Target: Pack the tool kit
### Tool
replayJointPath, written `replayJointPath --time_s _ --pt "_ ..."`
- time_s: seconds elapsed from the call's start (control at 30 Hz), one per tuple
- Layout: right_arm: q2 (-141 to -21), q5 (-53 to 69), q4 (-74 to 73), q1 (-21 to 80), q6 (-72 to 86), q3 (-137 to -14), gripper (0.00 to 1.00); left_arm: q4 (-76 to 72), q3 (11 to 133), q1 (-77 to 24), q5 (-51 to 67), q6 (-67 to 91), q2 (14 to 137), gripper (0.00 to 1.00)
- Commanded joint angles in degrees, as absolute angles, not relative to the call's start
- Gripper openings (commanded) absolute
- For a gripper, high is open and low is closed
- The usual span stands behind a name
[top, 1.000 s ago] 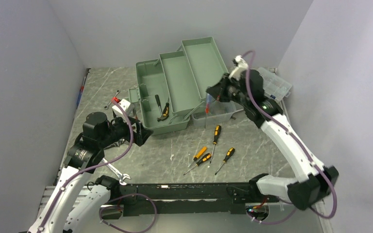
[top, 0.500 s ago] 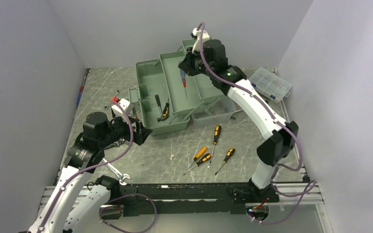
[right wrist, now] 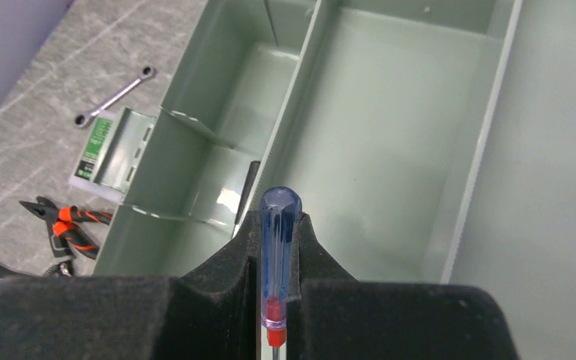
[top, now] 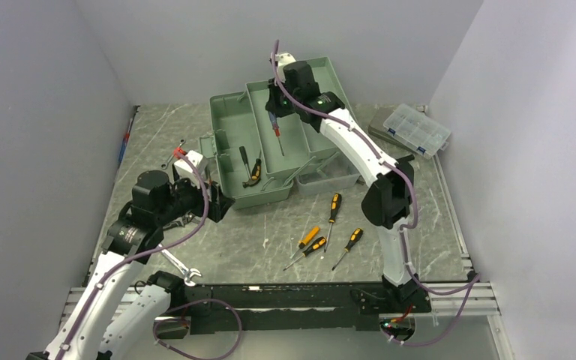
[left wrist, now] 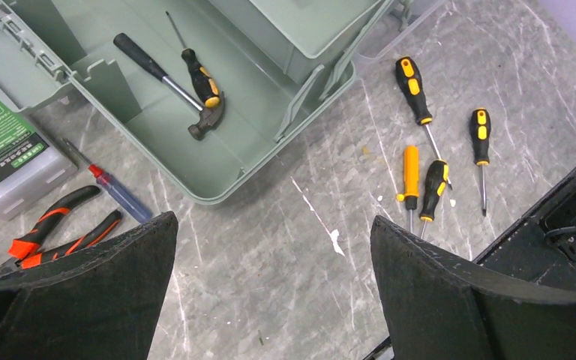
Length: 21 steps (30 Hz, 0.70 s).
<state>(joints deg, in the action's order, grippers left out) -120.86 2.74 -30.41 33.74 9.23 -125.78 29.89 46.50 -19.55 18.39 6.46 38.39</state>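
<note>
The sage-green toolbox point(top: 229, 120) stands folded out at the back of the table, its trays point(right wrist: 390, 127) stepped up to the right. My right gripper point(top: 274, 111) hangs over the middle tray, shut on a blue-handled screwdriver point(right wrist: 280, 240) whose shaft point(top: 279, 141) points down. A hammer point(left wrist: 204, 120) and a black-and-orange screwdriver point(left wrist: 199, 71) lie in the bottom compartment. Several orange-and-black screwdrivers point(top: 334, 206) lie on the table in front. My left gripper point(left wrist: 274, 221) stands open above bare table by the box's near-left corner, holding nothing.
Red-handled pliers point(left wrist: 60, 229), another blue screwdriver point(left wrist: 116, 191) and a white box with a green label point(left wrist: 7, 150) lie left of the toolbox. One wrench point(top: 172, 152) lies behind them, another point(top: 180, 266) near the left base. A clear organizer point(top: 418, 129) sits back right.
My right arm has swung left from over the clear tray by the box's right side to above the middle tray, carrying the blue screwdriver. The left arm has barely moved.
</note>
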Motion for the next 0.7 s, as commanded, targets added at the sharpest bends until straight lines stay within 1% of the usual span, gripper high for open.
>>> replayJointPath --time_s 0.0,0.07,0.13,0.17,0.23,0.27,0.3,0.37,0.47,0.57,0.67 --pt "-122.99 1.50 -33.70 33.90 10.50 -130.10 0.03 29.38 46.93 -19.60 15.34 6.19 38.85 0.99" --pt "-123.86 1.52 -34.30 33.91 11.26 -130.27 0.13 29.67 47.04 -19.60 14.23 6.43 39.25 0.99" --pt "-124.40 1.81 -34.65 33.92 11.79 -130.86 0.30 29.97 47.14 -19.60 13.34 6.71 39.81 0.99" --pt "-124.50 1.97 -34.70 33.92 12.01 -131.13 0.36 30.08 47.21 -19.60 12.97 6.80 40.08 0.99" --pt "-124.35 2.17 -34.65 33.85 12.25 -131.66 0.44 30.38 47.33 -19.60 11.99 7.06 40.48 0.99" --pt "-124.10 2.22 -34.47 33.89 12.28 -131.82 0.50 30.52 47.31 -19.60 11.53 7.18 40.69 0.99" --pt "-123.69 2.28 -34.39 33.92 12.24 -132.09 0.53 30.62 47.41 -19.60 10.92 7.27 40.88 0.99" --pt "-122.53 2.37 -34.34 33.91 12.05 -132.72 0.54 30.98 47.48 -19.60 8.93 7.58 41.28 0.99" --pt "-119.89 2.59 -34.28 33.92 11.82 -132.42 0.57 32.31 48.09 -19.56 1.82 9.44 42.31 0.99" --pt "-115.57 2.90 -33.42 33.90 11.61 -129.11 0.69 34.29 48.60 -18.94 -6.03 12.27 43.77 0.99" --pt "-110.13 3.39 -31.56 33.86 11.91 -123.21 0.79 36.11 50.11 -16.64 -10.27 13.63 46.48 0.99"
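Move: In the right gripper hangs the red-and-blue screwdriver; its resting spot, on the middle tray's floor by the left wall, is about 6 cm back, 1 cm left and 7 cm below. The hammer lies some 8 cm back, 8 cm left, 22 cm below. For the empty left hand, the red-and-black pliers are roughly 8 cm ahead, 11 cm left, 20 cm below; the small blue screwdriver is some 6 cm right of the pliers. Lowering the red-and-blue screwdriver nearly 5 cm into the middle tray, the right hand opens its fingers on the way down, lets go, then rises by about as much, still opening and easing slightly back at the end. Meanwhile the wide-open left hand swings left, down and forward towards the pliers, speeding up and turning some 20 degrees counter-clockwise. ##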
